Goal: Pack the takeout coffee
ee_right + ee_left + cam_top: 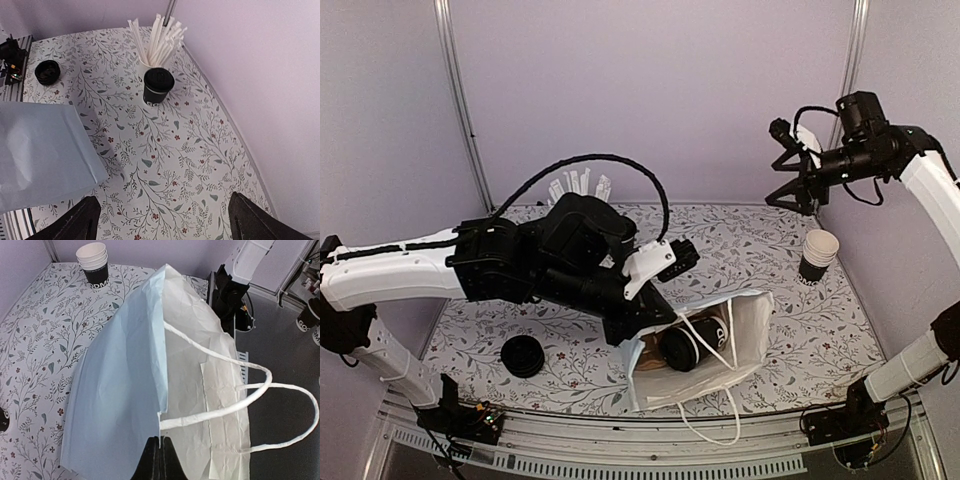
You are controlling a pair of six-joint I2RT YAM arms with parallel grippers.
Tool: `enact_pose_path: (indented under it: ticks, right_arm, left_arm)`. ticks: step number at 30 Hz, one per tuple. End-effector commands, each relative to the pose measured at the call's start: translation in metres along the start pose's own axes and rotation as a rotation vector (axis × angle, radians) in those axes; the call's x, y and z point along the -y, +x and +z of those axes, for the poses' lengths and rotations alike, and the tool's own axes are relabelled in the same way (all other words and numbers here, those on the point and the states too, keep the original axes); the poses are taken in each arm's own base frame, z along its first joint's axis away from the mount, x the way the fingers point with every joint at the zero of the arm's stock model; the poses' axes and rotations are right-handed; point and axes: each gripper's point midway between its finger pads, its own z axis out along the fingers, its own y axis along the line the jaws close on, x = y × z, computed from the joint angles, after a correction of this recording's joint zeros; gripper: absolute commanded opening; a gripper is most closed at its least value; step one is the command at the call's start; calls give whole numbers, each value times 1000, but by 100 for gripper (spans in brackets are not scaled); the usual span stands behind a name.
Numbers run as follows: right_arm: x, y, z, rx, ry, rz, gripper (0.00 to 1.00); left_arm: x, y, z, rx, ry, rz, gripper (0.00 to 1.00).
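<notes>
A white paper bag [750, 325] stands open on the table, mouth up and tilted toward the near edge. Inside it a takeout coffee [686, 346], a black cup with a black lid, lies on its side. My left gripper [642, 335] is shut on the bag's upper rim; the left wrist view shows its closed tips [160, 446] pinching the paper edge of the bag [120, 370] beside a handle. My right gripper [792, 185] hangs high over the table's back right, open and holding nothing [165, 224]. A second lidded black cup [158, 85] stands in front of the straws.
A stack of unlidded black cups [818, 255] stands at the right, near the wall. A low pile of black lids [523, 355] sits at the front left. White straws in a cup [582, 187] stand at the back. The bag's looped handles [715, 425] hang over the near edge.
</notes>
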Motion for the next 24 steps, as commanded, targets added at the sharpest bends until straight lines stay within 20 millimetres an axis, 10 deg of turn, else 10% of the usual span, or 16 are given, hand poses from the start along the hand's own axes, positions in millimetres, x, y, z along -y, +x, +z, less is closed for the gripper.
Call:
enact_pose_path:
  ticks: [1,11,18,24]
  right_arm:
    - [-68,-78,-43,195,-214,-156,88]
    - [-225,-50,-16,-11,-540,-527,74]
    - [-274,-10,8,-157,-647,-676,53]
    - [-290,-22,11,-149,-631,-743,56]
  left_arm:
    - [-10,-9,0,39,-7,-16,0]
    - [-25,-12,3,94,5,-113,0]
    - [-27,-19,-3,129,19,-159,0]
    - [-36,-17,-1,122,10,-216,0]
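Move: The coffee cup lying tilted in the open bag is roughly 15 cm back and 13 cm left of the right hand, about 25 cm lower. The bag's mouth, facing the base, is nearer the base: some 23 cm back, 12 cm left and 14 cm down. The stack of white cups stands about 5 cm ahead and 15 cm right of that hand, 27 cm below. For the left hand, pinching the bag's rim, the cup lies about 5 cm ahead, 6 cm right and 17 cm down. Back towards the base and leftward, the right hand sweeps some 25 cm in a quick arc, first rising, then sinking to the bag's mouth above the coffee cup. It turns about 50 degrees counter-clockwise, tips its fingers more steeply down and closes them to about half open. The left hand keeps its pinch on the rim and eases it about 3 cm forward, tilting slightly. ##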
